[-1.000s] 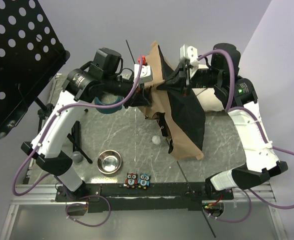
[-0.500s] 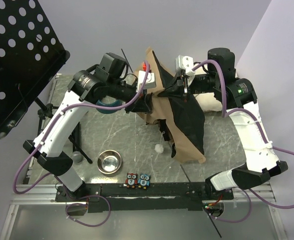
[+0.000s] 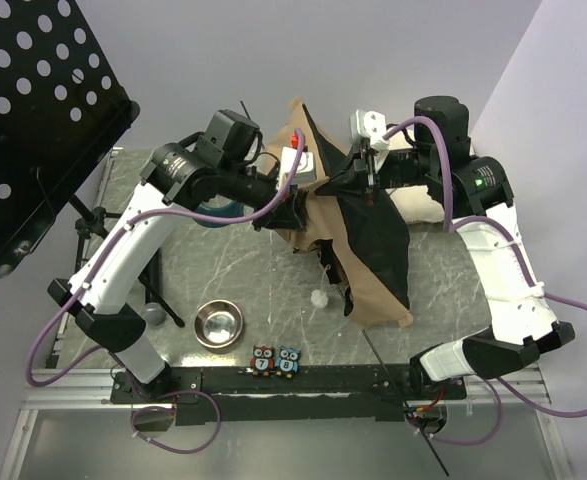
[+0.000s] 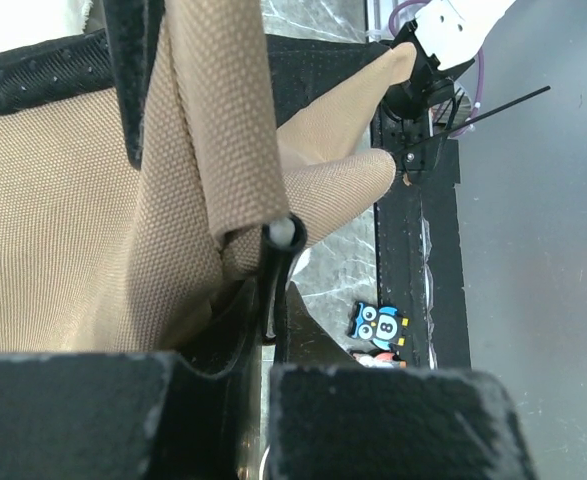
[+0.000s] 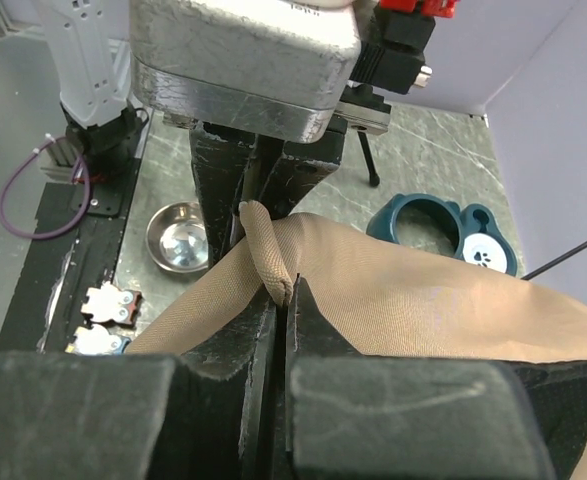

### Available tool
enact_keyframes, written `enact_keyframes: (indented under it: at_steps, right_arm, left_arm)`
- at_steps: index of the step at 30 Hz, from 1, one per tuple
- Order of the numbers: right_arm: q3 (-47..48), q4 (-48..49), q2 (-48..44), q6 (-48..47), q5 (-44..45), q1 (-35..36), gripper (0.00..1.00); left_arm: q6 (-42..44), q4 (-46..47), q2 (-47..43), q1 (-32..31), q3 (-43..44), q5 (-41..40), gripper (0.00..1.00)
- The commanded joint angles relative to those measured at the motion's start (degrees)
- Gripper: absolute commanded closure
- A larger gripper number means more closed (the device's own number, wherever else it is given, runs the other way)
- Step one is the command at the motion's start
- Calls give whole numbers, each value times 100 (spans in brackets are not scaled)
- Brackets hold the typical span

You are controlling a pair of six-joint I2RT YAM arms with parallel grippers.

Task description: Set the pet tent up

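Note:
The pet tent [image 3: 368, 285], tan fabric with a black panel [image 3: 373, 235], hangs crumpled above the table's middle, held up between both arms. My left gripper [image 3: 298, 212] is shut on its left edge; in the left wrist view the jaws [image 4: 273, 325] pinch a thin black pole with a pale tip [image 4: 281, 233] in a tan sleeve [image 4: 223, 130]. From the right, my right gripper [image 3: 361, 178] is shut on a tan fold [image 5: 278, 270] at the top. A white pom-pom [image 3: 319, 297] dangles below. A thin pole [image 3: 403, 410] sticks out over the near edge.
A steel bowl [image 3: 218, 323] and two owl figures [image 3: 275, 361] lie near the front. The blue bowl stand [image 5: 443, 228] sits behind the left arm. A white cushion [image 3: 418, 205] lies at the back right. A black perforated panel [image 3: 33, 120] overhangs the left.
The left gripper has moved slightly lower. The right gripper shifted slightly lower, the tent bunched up, and the pom-pom swung lower.

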Motion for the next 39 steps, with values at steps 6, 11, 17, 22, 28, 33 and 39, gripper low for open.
enact_keyframes:
  at_steps: [6, 11, 17, 22, 28, 33, 39]
  right_arm:
    - [174, -133, -198, -854, 18, 196, 100]
    - [17, -424, -356, -1574, 308, 328, 100]
    - [-160, -1003, -471, -2646, 993, 679, 100]
    - [-212, -1111, -479, -3114, 1503, 917, 100]
    - [-607, -531, -690, -2939, 1881, 952, 88]
    - [-1318, 155, -1138, -2745, 2119, 1066, 68]
    - [-2067, 1086, -1560, -2456, 2646, 1163, 43]
  left_arm:
    - [-131, -644, 251, -65, -20, -108, 99]
    - [-263, -609, 312, -65, -20, 41, 99]
    - [-289, -679, 365, -73, -187, 314, 99]
    - [-158, -960, 497, -179, -301, 446, 99]
    - [-157, -987, 523, -214, -425, 551, 99]
    - [-272, -987, 585, -214, -442, 841, 99]
    - [-281, -987, 602, -205, -442, 1105, 99]
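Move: Both closed grippers already share the tan sleeve end of the pet tent: its mouth lies about 2 cm to the right of the left hand and 3 cm above it, and about 2 cm to the left of the right hand, 3 cm below. Some 35 cm below the left hand, the steel bowl stands about 17 cm to its left and 6 cm back, the owl blocks about 5 cm to its left and 15 cm back. Lower both grippers together about 5 cm, the left keeping its shut grip at the sleeve mouth and easing back some 2 cm as it sinks. Meanwhile roll the right gripper roughly 30 degrees about its fingers, forward side rising, with its tips dipping; near the bottom, open it to half so its pinch on the tan sleeve comes free. ##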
